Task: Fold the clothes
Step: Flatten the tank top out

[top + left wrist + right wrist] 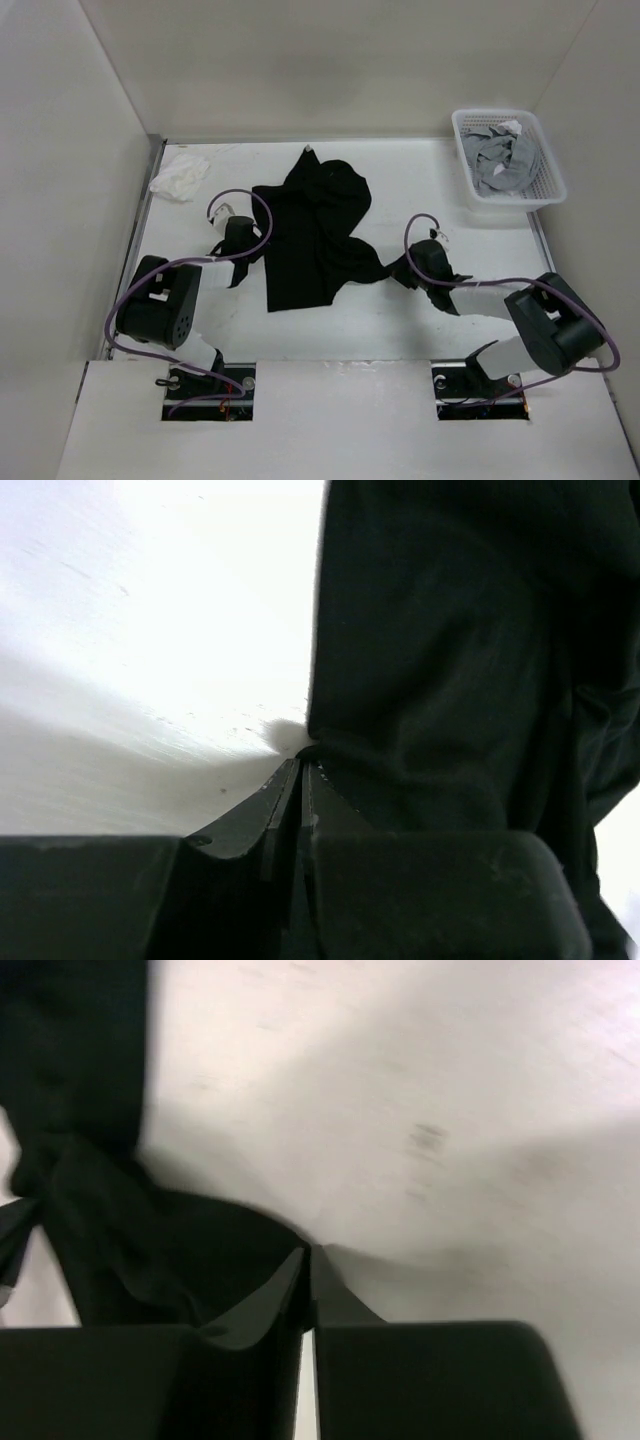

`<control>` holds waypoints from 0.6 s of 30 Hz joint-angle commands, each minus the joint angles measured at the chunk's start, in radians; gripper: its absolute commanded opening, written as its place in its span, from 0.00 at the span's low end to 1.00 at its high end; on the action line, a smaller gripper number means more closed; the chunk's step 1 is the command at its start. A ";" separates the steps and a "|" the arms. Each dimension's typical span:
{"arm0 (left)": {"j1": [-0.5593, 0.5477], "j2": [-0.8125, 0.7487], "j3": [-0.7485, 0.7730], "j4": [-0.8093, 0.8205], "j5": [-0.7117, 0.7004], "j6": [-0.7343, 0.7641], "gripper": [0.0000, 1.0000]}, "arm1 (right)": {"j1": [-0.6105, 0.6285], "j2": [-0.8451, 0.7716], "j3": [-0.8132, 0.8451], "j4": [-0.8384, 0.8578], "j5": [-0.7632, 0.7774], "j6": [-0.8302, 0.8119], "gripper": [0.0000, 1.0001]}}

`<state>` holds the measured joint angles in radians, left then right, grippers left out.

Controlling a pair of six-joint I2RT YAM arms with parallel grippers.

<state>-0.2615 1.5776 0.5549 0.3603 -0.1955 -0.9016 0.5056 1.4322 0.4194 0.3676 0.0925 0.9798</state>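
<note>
The clothes [315,235] are one black garment lying rumpled on the white table [420,190], stretched between my two arms. My left gripper [245,265] sits at its left edge. In the left wrist view its jaws [301,762] are shut and pinch the fabric's edge [450,680] at their tips. At the garment's right tip is my right gripper [402,272]. The right wrist view shows this gripper [308,1252] shut on a drawn-out point of the black fabric [150,1250]. How much fabric lies between the pads is hidden.
A white basket [500,207] with grey garments [500,160] stands at the back right. A small white rumpled cloth [180,178] lies at the back left. White walls close in the table on three sides.
</note>
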 commanded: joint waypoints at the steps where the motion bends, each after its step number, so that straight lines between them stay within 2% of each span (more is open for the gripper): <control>1: 0.017 -0.063 0.025 -0.012 -0.031 0.013 0.05 | -0.003 -0.107 -0.022 0.070 0.111 0.025 0.20; 6: 0.000 -0.146 0.025 -0.063 -0.077 0.032 0.08 | 0.033 -0.245 0.039 -0.113 0.291 -0.168 0.44; 8: -0.009 -0.186 0.014 -0.092 -0.090 0.055 0.13 | 0.058 -0.262 0.073 -0.174 0.317 -0.229 0.51; 12: -0.026 -0.266 -0.038 -0.167 -0.099 0.092 0.25 | 0.133 -0.247 0.131 -0.291 0.300 -0.348 0.50; 18: -0.083 -0.405 -0.139 -0.357 -0.085 0.101 0.30 | 0.178 -0.173 0.211 -0.377 0.256 -0.405 0.55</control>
<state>-0.3111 1.2366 0.4629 0.1455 -0.2737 -0.8246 0.6651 1.2385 0.5690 0.0616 0.3565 0.6476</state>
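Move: Both hands still pinch the black tank top close to the table. The left one has its left edge right at the fingertips, with the near-left hem corner some 14 cm straight back. The right one has the tip of the side flap at its fingers, the near-right hem corner about 8 cm back and 13 cm to its left, and the notch above the flap roughly 9 cm forward and 9 cm left. Both hands let go of the tank top as their fingers open, the right's to about half, the left's less. The right lifts off quickly by some 8 cm with a short swing left, then returns above the flap tip, rolling its left side down and starting to sink. The left eases slightly left, rises about 5 cm, then draws back towards the near-left corner, starting to sink. ##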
